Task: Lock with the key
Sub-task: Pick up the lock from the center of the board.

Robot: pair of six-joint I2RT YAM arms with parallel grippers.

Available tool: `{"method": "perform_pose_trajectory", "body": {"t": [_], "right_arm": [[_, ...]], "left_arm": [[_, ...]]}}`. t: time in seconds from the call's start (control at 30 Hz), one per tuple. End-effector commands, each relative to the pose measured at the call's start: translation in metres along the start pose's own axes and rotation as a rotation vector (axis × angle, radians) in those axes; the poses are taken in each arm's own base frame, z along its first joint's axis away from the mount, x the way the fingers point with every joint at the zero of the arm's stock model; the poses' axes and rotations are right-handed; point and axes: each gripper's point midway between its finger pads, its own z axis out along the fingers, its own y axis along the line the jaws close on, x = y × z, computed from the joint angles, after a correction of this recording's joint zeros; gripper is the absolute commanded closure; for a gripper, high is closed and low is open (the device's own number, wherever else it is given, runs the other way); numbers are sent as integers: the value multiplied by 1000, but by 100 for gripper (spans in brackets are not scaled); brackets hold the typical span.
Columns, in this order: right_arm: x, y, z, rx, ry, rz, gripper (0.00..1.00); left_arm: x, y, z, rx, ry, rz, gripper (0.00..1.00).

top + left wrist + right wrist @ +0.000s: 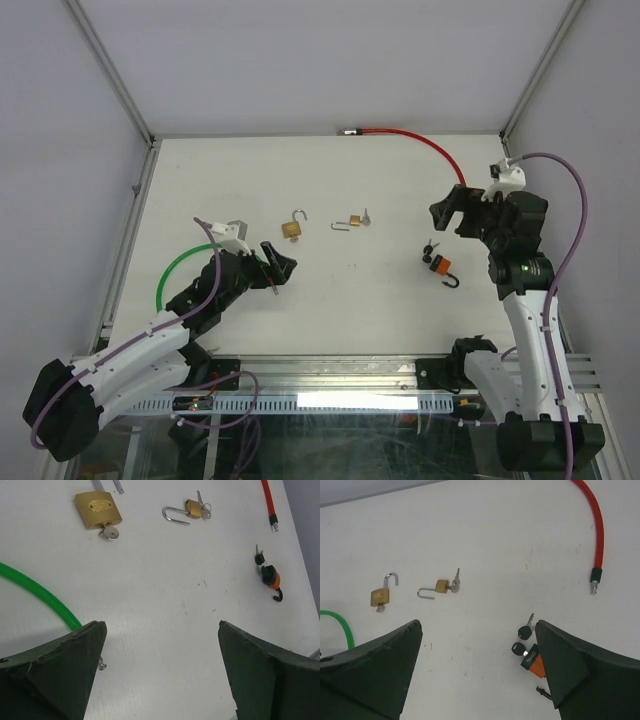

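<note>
A large brass padlock (292,229) (98,509) (380,597) lies left of the table's middle, shackle open and a key in its base. To its right is a small brass padlock (354,222) (194,508) (441,586), on its side, shackle open, keys in it. An orange-and-black lock (437,264) (269,576) (530,657) with black-headed keys (524,631) lies at the right. My left gripper (277,262) (161,627) is open over bare table, near the large padlock. My right gripper (452,212) (478,625) is open above the orange lock, holding nothing.
A red cable (420,138) (596,525) curves along the back right. A green cable (180,268) (35,590) arcs by my left arm, a small metal piece (102,666) beside the left finger. Aluminium frame posts and white walls enclose the table (330,310).
</note>
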Motion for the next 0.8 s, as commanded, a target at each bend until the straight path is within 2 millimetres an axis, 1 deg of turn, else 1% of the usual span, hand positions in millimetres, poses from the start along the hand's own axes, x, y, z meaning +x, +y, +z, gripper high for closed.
{"method": "perform_pose_trajectory", "body": {"t": [0.0, 0.1, 0.2, 0.27, 0.37, 0.43, 0.5, 0.53, 0.63, 0.77], "right_arm": [[-27, 3, -5, -3, -107, 0, 0], [-26, 6, -3, -23, -100, -1, 0], [-22, 16, -3, -91, -83, -28, 0], [-14, 29, -5, -174, -62, -59, 0], [3, 48, -5, -324, -27, -128, 0], [14, 46, -1, -338, -15, -131, 0], [25, 42, 4, -336, -4, -126, 0], [37, 67, -7, -530, 8, -222, 0], [46, 67, -5, -563, 16, -284, 0], [56, 68, -6, -605, 38, -334, 0]], "left_arm": [[-21, 0, 5, -32, -112, -48, 1], [-23, 6, 8, -69, -121, -53, 1], [-24, 7, 12, -80, -125, -35, 1], [-27, 0, 13, -38, -125, 42, 1], [-33, -10, 13, 27, -152, 145, 1], [-38, -10, 15, 37, -174, 185, 1], [-45, -6, 19, 26, -179, 208, 1], [-48, -2, 23, 16, -178, 209, 1], [-56, 8, 35, -9, -164, 191, 1], [-65, 14, 54, -17, -143, 167, 1]]}}
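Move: The large brass padlock lies about 18 cm ahead of the left hand, 2 cm to its right and 10 cm below. The small brass padlock is some 21 cm ahead and 20 cm right; the green cable's end lies almost beneath, 2 cm left. From the right hand the large padlock is roughly 12 cm ahead and 38 cm left, the small one 15 cm ahead and 20 cm left, the orange lock just ahead and 4 cm right, all about 24 cm below. Towards the large brass padlock, the left hand reaches forward about 5 cm with a slight drift left, its left side rolling up some 10 degrees. After a short wait, the right hand swings left about 6 cm, sinking and drawing back a little, and turns counter-clockwise some 30 degrees towards the small padlock's side of the table. Both grippers stay wide open and touch nothing. ##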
